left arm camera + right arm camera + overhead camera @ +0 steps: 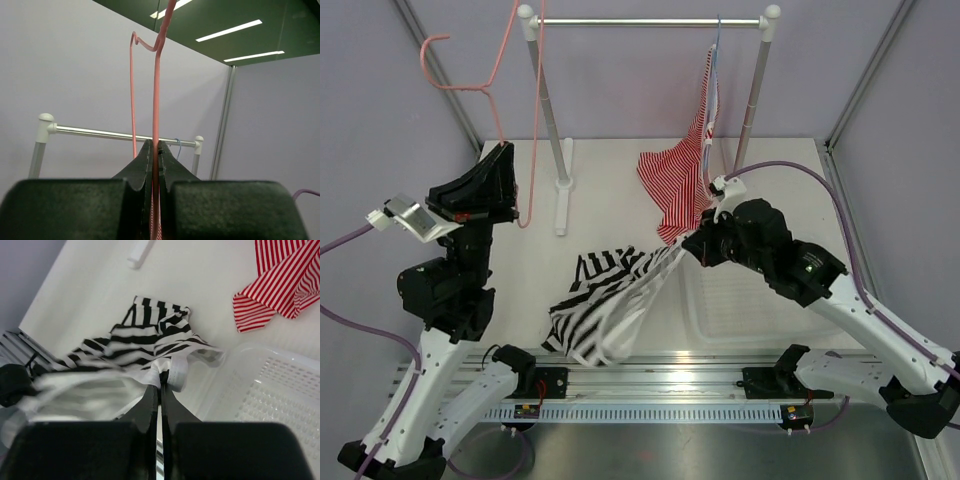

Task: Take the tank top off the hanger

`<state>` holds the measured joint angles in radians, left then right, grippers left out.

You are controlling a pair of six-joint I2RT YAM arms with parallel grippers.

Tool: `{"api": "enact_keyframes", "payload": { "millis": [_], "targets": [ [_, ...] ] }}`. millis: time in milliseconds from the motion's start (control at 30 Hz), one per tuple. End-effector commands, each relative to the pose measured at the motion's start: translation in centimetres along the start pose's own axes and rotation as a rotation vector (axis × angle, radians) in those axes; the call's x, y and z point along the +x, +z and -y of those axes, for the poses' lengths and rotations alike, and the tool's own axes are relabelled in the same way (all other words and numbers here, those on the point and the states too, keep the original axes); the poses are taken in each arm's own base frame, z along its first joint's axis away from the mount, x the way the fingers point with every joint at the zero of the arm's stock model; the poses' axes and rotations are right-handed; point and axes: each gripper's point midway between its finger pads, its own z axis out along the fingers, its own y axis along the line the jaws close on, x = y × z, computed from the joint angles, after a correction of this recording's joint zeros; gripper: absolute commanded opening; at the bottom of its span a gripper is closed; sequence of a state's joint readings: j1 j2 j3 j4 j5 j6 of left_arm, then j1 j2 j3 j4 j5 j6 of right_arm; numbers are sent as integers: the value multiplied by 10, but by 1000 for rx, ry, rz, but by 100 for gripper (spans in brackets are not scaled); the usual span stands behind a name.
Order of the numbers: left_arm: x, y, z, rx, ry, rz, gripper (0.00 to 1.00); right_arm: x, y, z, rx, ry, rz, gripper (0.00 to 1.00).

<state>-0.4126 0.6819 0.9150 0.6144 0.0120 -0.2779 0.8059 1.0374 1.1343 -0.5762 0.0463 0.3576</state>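
Observation:
The pink wire hanger is raised at the back left, and my left gripper is shut on its wire. In the left wrist view the hanger runs straight up out of the closed left gripper. The black-and-white striped tank top lies crumpled on the table in front, apart from the hanger. One end of it is pulled up and to the right. My right gripper is shut on that end. The right wrist view shows the right gripper pinching a white-edged fold of the tank top.
A clothes rail on two white posts stands at the back. A red-and-white striped top hangs from it on a blue hook, with its hem on the table. A clear plastic tray sits under my right arm.

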Motion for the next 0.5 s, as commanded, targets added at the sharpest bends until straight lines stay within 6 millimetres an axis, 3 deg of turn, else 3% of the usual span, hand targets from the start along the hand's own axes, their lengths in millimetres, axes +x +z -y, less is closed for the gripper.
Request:
{"api": "enact_keyframes", "payload": {
  "millis": [0, 133, 267, 367, 467],
  "targets": [
    [-42, -1, -4, -61, 40, 93, 0, -40, -22, -16, -49, -22, 117, 0],
    [-33, -8, -13, -102, 38, 75, 0, -41, -17, -43, -188, -23, 88, 0],
    [-25, -8, -17, -131, 30, 11, 0, -42, -12, -52, -226, 4, 94, 0],
    [-32, -10, -17, -163, -13, -25, 0, -37, -2, -63, -279, 25, 57, 0],
    [-11, -33, -27, -231, -28, -158, 0, -31, 8, -76, -315, 38, 35, 0]
  ]
}}
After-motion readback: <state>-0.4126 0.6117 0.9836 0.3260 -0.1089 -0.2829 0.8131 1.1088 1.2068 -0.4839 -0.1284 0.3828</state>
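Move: The right hand already pinches one end of the tank top; the cloth's middle trails about 16 cm to its left, 4 cm back and 18 cm below. The basket's middle is level with it, 16 cm right and 25 cm down; the red top hangs 20 cm ahead, 2 cm left, slightly lower. From the left hand, gripping the empty hanger, the tank top is 8 cm right, 3 cm back, some 46 cm down. Right hand, still pinching the tank top, rises about 4 cm, then carries it some 4 cm left, fingers shut. ##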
